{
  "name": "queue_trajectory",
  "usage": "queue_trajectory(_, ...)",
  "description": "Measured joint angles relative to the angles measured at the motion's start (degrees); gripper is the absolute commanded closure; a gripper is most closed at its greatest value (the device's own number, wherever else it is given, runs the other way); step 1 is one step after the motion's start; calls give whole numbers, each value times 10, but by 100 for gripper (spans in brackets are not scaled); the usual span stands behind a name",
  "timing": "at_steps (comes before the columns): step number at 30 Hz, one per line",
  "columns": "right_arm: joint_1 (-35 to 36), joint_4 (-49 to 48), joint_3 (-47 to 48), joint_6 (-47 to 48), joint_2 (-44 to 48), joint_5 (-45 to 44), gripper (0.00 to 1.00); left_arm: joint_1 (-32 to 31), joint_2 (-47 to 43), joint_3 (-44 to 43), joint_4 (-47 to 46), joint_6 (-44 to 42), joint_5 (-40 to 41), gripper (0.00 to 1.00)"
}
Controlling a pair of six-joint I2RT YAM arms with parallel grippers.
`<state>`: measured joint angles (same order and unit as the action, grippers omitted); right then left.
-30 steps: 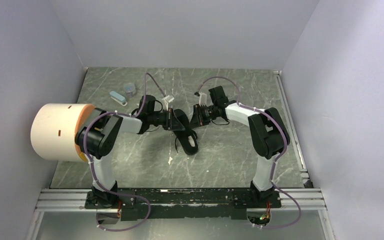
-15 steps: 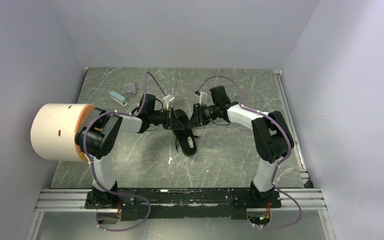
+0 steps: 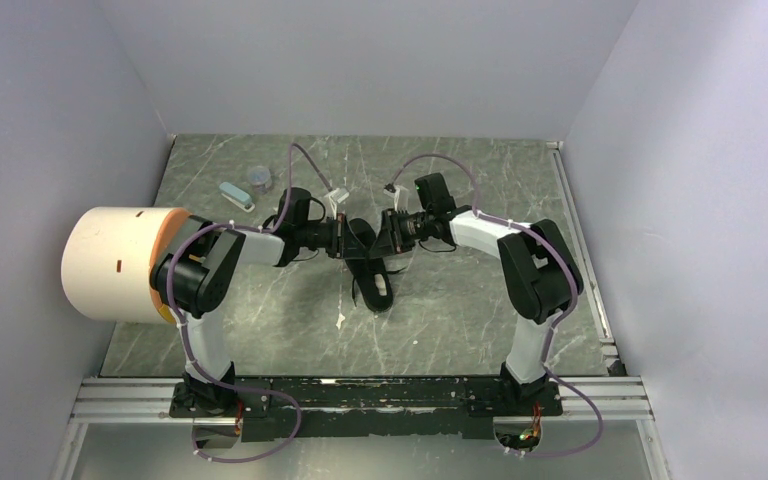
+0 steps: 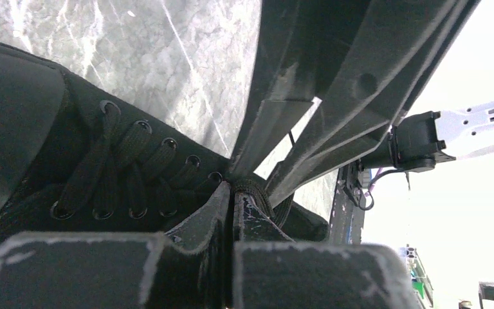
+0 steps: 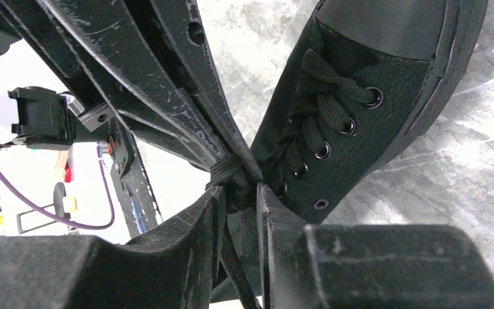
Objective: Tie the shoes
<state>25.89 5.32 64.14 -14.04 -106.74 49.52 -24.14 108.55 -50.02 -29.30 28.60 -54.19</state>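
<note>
A small all-black shoe (image 3: 375,282) lies mid-table, its toe toward the back. Both grippers meet over its laced top. My left gripper (image 3: 349,240) is shut, and a thin black lace (image 4: 252,190) is pinched at its tips (image 4: 233,185), just above the shoe's eyelets (image 4: 143,126). My right gripper (image 3: 380,236) comes in from the opposite side. In the right wrist view its jaws (image 5: 240,190) stand a little apart, with a bunch of lace (image 5: 231,172) between the tips and one strand hanging down through the gap. The shoe's upper (image 5: 373,71) is beside it.
A large white and orange roll (image 3: 115,262) lies at the table's left edge. A pale blue object (image 3: 236,195) and a small grey one (image 3: 258,179) sit at the back left. A white scrap (image 3: 340,321) lies in front of the shoe.
My right gripper has slid left toward the left gripper, and its jaws have eased slightly apart. The left gripper has stayed shut in place.
</note>
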Motion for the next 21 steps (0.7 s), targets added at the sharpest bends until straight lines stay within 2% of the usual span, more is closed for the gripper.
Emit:
queue_trajectory(3, 0, -9, -1, -5, -7, 5, 71, 0, 0, 5, -16, 9, -6, 95)
queue_trajectory(5, 0, -14, -1, -9, -10, 9, 76, 1, 1, 10, -27, 16, -9, 95)
queue_trajectory(7, 0, -16, -1, -12, -11, 12, 83, 2, 3, 11, -33, 21, -12, 95)
queue_trajectory(9, 0, -18, -1, -14, -11, 14, 97, 4, 3, 11, -35, 23, -13, 95)
queue_trajectory(10, 0, -18, -1, -14, -11, 13, 100, 4, 3, 11, -35, 22, -13, 95)
queue_trajectory(12, -1, -19, -3, -14, -11, 10, 100, 7, 3, 11, -29, 14, -14, 87)
queue_trajectory(16, 1, -14, -9, -14, -10, 3, 100, 9, 3, 11, 3, -16, -9, 59)
queue_trajectory(21, 3, -11, -10, -9, -6, -9, 100, 30, -10, 24, 25, -30, -9, 50)
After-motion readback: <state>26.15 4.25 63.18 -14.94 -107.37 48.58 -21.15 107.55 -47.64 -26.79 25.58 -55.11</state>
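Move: The lace bight is still pinched in the left fingertips, practically at the left hand point. It already sits between the right hand's half-parted fingers, about 1 cm to that hand's left and level with it. From the right hand, the shoe's toe cap is roughly 7 cm ahead, 2 cm left and 4 cm lower. The heel opening is some 6 cm back, 2 cm right and 3 cm down. Holding nearly still over the shoe, the right fingers shut from about a quarter open onto the lace bight beside the left fingertips, then sink about 1 cm with it. Once they have pinched, the left fingers open to roughly half, dip a centimetre or so, and draw back left about 2 cm, away from the right hand, letting go of the lace. ##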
